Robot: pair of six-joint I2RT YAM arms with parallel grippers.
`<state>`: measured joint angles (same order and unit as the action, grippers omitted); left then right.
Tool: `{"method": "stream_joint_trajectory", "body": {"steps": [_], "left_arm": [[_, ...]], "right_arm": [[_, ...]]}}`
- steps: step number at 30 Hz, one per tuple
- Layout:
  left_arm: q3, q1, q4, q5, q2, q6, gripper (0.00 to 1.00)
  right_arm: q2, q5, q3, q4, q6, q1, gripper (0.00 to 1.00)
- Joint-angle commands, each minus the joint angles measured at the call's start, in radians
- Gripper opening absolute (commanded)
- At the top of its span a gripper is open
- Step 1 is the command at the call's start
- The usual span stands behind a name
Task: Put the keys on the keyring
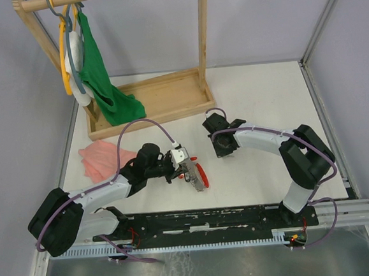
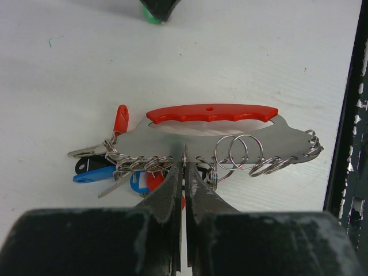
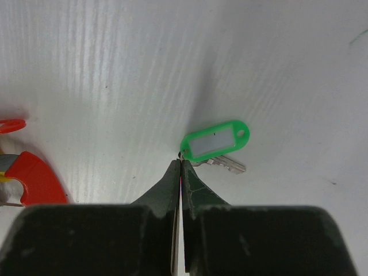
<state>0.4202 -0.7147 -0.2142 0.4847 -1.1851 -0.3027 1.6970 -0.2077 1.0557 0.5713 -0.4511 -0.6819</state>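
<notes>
The keyring [image 2: 224, 137] is a flat silver plate with a red handle and a row of split rings; it also shows in the top view [image 1: 200, 176]. Blue- and red-tagged keys [image 2: 98, 170] hang at its left end. My left gripper [image 2: 185, 160] is shut on the plate's near edge, also seen from above [image 1: 184, 167]. The green-tagged key [image 3: 215, 144] hangs just above the white table. My right gripper [image 3: 181, 156] is shut on the small ring at the tag's left end, to the right of the keyring in the top view [image 1: 224, 149]. The yellow-tagged key is not visible.
A wooden rack [image 1: 162, 96] with hangers and a green cloth [image 1: 103, 77] stands at the back left. A pink cloth [image 1: 102, 158] lies left of my left arm. A black rail [image 1: 210, 218] runs along the near edge.
</notes>
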Motion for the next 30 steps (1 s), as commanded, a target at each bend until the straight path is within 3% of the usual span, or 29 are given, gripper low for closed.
{"method": "stream_joint_trajectory", "body": {"steps": [1,9,15,30], "left_arm": [[0.045,0.003,-0.028,0.035,0.004,-0.030,0.03],[0.045,0.003,-0.031,0.031,0.005,-0.030,0.03],[0.044,0.003,-0.030,0.024,0.015,-0.033,0.03],[0.046,0.005,-0.029,0.035,0.008,-0.031,0.03]], "right_arm": [[0.035,0.038,0.020,-0.052,-0.044,-0.033,0.07],[-0.011,0.050,0.032,-0.033,0.000,-0.042,0.29],[-0.046,0.002,0.013,-0.030,0.071,-0.056,0.37],[0.036,-0.148,0.050,0.008,0.121,-0.145,0.33]]}}
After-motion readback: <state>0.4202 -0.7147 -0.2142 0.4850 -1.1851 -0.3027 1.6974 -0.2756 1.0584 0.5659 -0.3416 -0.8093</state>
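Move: The green-tagged key is right at my right fingertips: its ring is at the tips, and its middle lies about 3 cm to the right, 1 cm ahead and 2 cm down. The red-handled keyring hangs some 11 cm to this hand's left and 6 cm back, about 2 cm higher. The yellow-tagged key lies roughly 17 cm right and 7 cm ahead. From my left hand, the green key is about 17 cm right, 8 cm ahead and 6 cm below. With the green key's ring still at its tips, my right hand eases about 2 cm left, 1 cm back and 1 cm down to set the key on the table, then opens its fingers about a third of the way. It rises some 1.5 cm over the ring and turns about 10 degrees counter-clockwise. My left hand keeps its hold on the keyring, motionless. ##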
